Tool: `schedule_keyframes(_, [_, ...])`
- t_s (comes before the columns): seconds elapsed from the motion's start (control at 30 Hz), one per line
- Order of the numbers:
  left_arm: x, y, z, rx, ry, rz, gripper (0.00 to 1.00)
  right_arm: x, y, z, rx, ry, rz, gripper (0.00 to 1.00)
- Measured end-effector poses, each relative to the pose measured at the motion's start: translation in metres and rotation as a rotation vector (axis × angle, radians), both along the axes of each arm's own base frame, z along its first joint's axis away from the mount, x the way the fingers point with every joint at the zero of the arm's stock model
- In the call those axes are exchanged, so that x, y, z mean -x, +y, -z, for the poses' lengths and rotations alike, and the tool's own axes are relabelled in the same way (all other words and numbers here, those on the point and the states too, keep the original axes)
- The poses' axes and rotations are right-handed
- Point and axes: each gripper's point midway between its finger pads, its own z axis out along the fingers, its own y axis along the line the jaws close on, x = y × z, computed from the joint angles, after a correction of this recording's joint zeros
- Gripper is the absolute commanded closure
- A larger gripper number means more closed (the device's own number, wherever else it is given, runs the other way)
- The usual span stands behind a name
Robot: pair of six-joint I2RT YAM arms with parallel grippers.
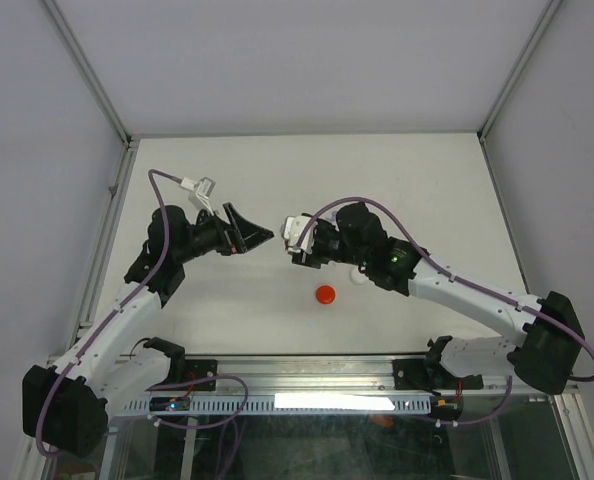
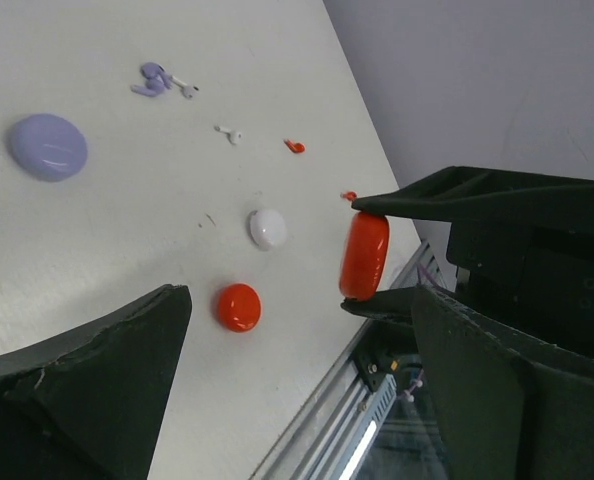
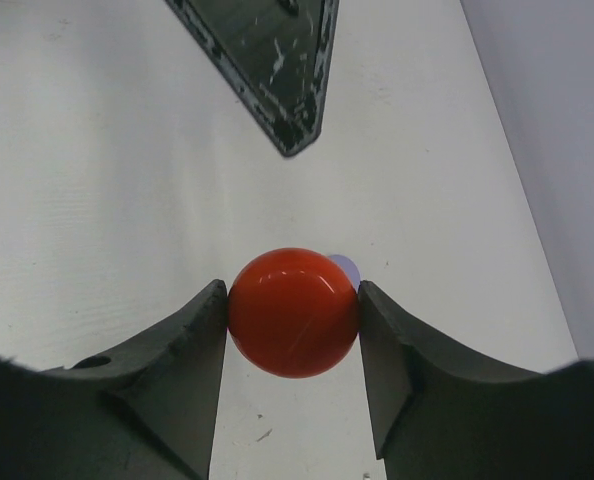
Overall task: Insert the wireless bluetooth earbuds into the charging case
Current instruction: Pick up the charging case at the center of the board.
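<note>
My right gripper (image 3: pixel 293 300) is shut on a round red charging case (image 3: pixel 293 312), pinched by its rim above the table. The same case (image 2: pixel 364 255) shows edge-on in the left wrist view. My left gripper (image 2: pixel 299 295) stands wide open with nothing in it, its tips facing the right gripper (image 1: pixel 292 242) across a small gap. The left gripper (image 1: pixel 255 238) sits mid-table. Tiny stemmed earbuds lie loose on the table: lilac ones (image 2: pixel 152 80), a white one (image 2: pixel 229 132) and a red one (image 2: pixel 294 146), with one more red earbud (image 2: pixel 349 196) close to the held case.
Other round cases lie on the white table (image 1: pixel 227 180): a red one (image 1: pixel 325 294) (image 2: pixel 238 306), a white one (image 2: pixel 267 228) and a lilac one (image 2: pixel 47 146). A metal rail (image 1: pixel 307 375) runs along the near edge. One left finger (image 3: pixel 277 70) reaches into the right wrist view from above.
</note>
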Motion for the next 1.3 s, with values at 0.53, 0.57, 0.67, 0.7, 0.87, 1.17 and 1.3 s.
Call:
schedule_keyframes(0.53, [0.021, -0.046, 0.019, 0.06, 0.071, 0.138, 0.51, 0.013, 0.011, 0.001, 0.04, -0.073, -0.081, 0.63])
schedule_keyframes(0.57, [0.021, -0.047, 0.018, 0.063, 0.069, 0.14, 0.53, 0.013, 0.011, 0.002, 0.044, -0.077, -0.083, 0.63])
schedule_keyframes(0.67, [0.022, -0.05, 0.018, 0.067, 0.068, 0.151, 0.54, 0.014, 0.011, 0.003, 0.054, -0.086, -0.091, 0.63])
schedule_keyframes(0.7, [0.022, -0.051, 0.018, 0.068, 0.069, 0.153, 0.54, 0.014, 0.012, 0.004, 0.056, -0.086, -0.094, 0.63])
schedule_keyframes(0.87, [0.025, -0.057, 0.025, 0.063, 0.096, 0.182, 0.61, 0.016, 0.014, 0.01, 0.079, -0.09, -0.112, 0.63])
schedule_keyframes(1.17, [0.033, -0.063, 0.033, 0.048, 0.104, 0.246, 1.0, 0.019, 0.012, 0.023, 0.127, -0.085, -0.133, 0.51])
schedule_keyframes(1.3, [0.034, -0.063, 0.033, 0.038, 0.085, 0.254, 1.0, 0.02, 0.012, 0.023, 0.132, -0.088, -0.138, 0.36])
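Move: Roughly 8 cm to the left hand's right, 1 cm back and 1 cm lower, the red charging case hangs pinched by its rim right at the right hand's own finger point. On the board some 21 cm below the case, the lilac case lies about 12 cm farther out and 3 cm left of it, the other red case about 6 cm back and 5 cm right of it. Swinging rightward about 6 cm, and some 3 cm back and 3 cm down, the open left gripper comes in to the held charging case, turning about 15 degrees clockwise and closing until its tips pinch the two flat faces. The right hand eases back and down about 2 cm each, still holding the rim, its grip effort dropping off at the very end. ##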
